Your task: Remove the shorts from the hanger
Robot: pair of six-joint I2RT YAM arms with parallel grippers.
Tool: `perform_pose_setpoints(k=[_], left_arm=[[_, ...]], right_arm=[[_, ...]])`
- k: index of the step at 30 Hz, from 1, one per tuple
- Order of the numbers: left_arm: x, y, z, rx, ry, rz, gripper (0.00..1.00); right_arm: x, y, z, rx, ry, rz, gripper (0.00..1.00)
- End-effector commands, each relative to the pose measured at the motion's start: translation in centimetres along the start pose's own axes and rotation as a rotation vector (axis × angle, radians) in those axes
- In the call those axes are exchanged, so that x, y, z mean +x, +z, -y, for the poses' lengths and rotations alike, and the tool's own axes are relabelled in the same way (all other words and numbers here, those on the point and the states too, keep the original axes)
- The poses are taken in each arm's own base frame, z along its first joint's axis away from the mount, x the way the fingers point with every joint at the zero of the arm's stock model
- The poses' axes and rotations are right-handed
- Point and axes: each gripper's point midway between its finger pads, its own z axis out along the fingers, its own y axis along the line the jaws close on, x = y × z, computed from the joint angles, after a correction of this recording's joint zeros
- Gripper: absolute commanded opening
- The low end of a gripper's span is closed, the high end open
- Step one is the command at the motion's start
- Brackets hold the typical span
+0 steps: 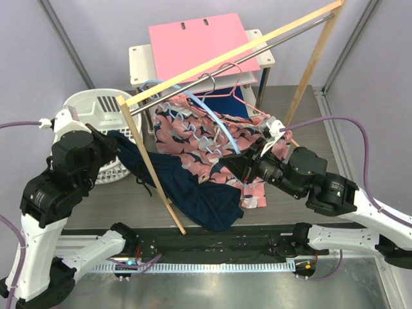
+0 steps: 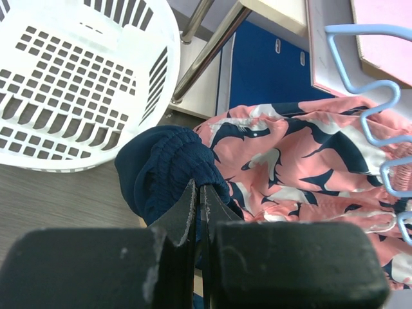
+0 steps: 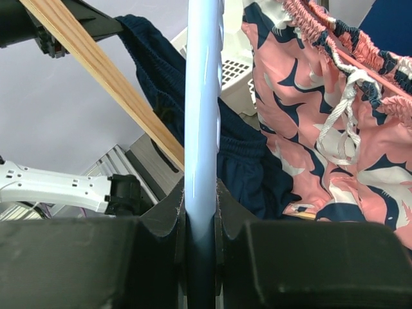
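Note:
The plain navy shorts [image 1: 193, 190] hang down over the table's front, off the light blue hanger [image 1: 222, 129]. The salmon pink printed shorts [image 1: 199, 138] hang on a pink hanger behind them. My left gripper [image 1: 119, 147] is shut on the navy waistband [image 2: 161, 167], its tips [image 2: 199, 190] pinching the cloth beside the pink shorts [image 2: 302, 161]. My right gripper [image 1: 248, 166] is shut on the blue hanger's bar [image 3: 203, 96], which runs straight up between the fingertips [image 3: 201, 193]. The pink shorts [image 3: 322, 129] and navy shorts [image 3: 248, 170] lie beyond it.
A white laundry basket [image 1: 84, 100] stands at the left, close to the left gripper, and also shows in the left wrist view [image 2: 64, 96]. A wooden rack [image 1: 151, 164] with a metal rail crosses the middle. A pink hanger [image 1: 225, 90] hangs on the rail. A pink board [image 1: 199, 42] lies on a white stand behind.

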Motion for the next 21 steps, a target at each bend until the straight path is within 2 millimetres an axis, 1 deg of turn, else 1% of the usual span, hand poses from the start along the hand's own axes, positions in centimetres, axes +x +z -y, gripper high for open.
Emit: perform_pose_setpoints(k=[1,2,3,5,6,7,8,9,10,11,12,13,14,16,17,18,19,20,21], left_arm=[[-3.2,-1.4,0.9,0.053,-0.069,0.092,0.0],[-3.4,-1.5,1.0,0.054,-0.067,0.096,0.0],[-3.7,-1.7,1.1,0.06,-0.069,0.103,0.0],[-4.1,-1.9,1.2,0.063,-0.059,0.11,0.0],[-4.5,-2.1,1.2,0.065,-0.062,0.121,0.0],[-4.8,-2.1,1.3,0.066,-0.06,0.126,0.0],[-5.0,-2.2,1.4,0.07,-0.056,0.13,0.0],[-5.3,-2.3,1.6,0.077,-0.058,0.138,0.0],[-5.4,-2.3,1.8,0.079,-0.055,0.136,0.0],[-5.6,-2.4,1.9,0.084,-0.058,0.138,0.0],[-5.7,-2.5,2.2,0.098,-0.061,0.135,0.0],[-5.7,-2.5,2.4,0.105,-0.063,0.131,0.0],[-5.7,-2.6,2.6,0.113,-0.068,0.128,0.0],[-5.2,-2.4,3.2,0.136,-0.081,0.103,0.0],[-5.0,-2.5,3.3,0.145,-0.087,0.096,0.0],[-4.6,-2.2,3.5,0.148,-0.098,0.083,0.0],[-4.3,-2.3,3.7,0.162,-0.103,0.073,0.0],[-3.9,-2.0,3.7,0.16,-0.104,0.061,0.0],[-3.7,-1.9,3.9,0.167,-0.115,0.056,0.0]], right_arm=[[-2.0,0.2,-0.6,-0.012,0.022,0.066,0.09],[-1.5,0.2,-0.4,-0.006,0.024,0.057,0.15],[-1.4,-0.2,-0.3,-0.006,0.03,0.057,0.23],[-0.7,-0.3,0.2,0.005,0.029,0.045,0.31],[-0.3,-0.6,0.4,0.014,0.03,0.036,0.42],[-0.5,-1.1,0.6,0.018,0.035,0.043,0.48],[-0.2,-1.3,1.2,0.039,0.035,0.045,0.6],[0.1,-1.7,1.6,0.054,0.033,0.037,0.66],[-0.1,-2.5,2.0,0.059,0.036,0.052,0.72],[0.9,-2.7,2.7,0.08,0.033,0.039,0.77],[1.3,-3.0,3.6,0.117,0.035,0.041,0.86],[2.2,-3.8,4.4,0.129,0.053,0.046,0.89],[2.9,-4.1,5.0,0.143,0.062,0.048,0.93],[3.7,-4.7,5.8,0.163,0.103,0.068,0.96],[4.7,-5.2,6.4,0.168,0.12,0.071,0.97],[5.0,-5.3,6.5,0.163,0.138,0.079,0.97],[6.1,-5.3,6.9,0.168,0.159,0.07,0.97],[6.0,-5.8,7.1,0.163,0.18,0.096,0.98],[6.2,-5.9,7.3,0.165,0.195,0.105,0.99]])
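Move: Between the right fingers is the lower right end of the blue hanger; the metal rod at its hook lies about 17 cm ahead, 6 cm left and 10 cm higher. The pink patterned shorts hang some 6 cm ahead, 5 cm left and 12 cm below the right hand; the navy shorts' middle is about 16 cm left, level fore and aft, 15 cm below. The left hand, gripping the navy waistband, has the white basket roughly 7 cm ahead, 14 cm left and 28 cm below. Letting go of the blue hanger's end, the right fingers open from nearly shut to wide, then the hand draws off some 7 cm to the right and 7 cm down, quickening, away from the rod, with a slight clockwise turn. Meanwhile the left hand keeps its shut grip on the navy waistband and lifts about 4 cm. ##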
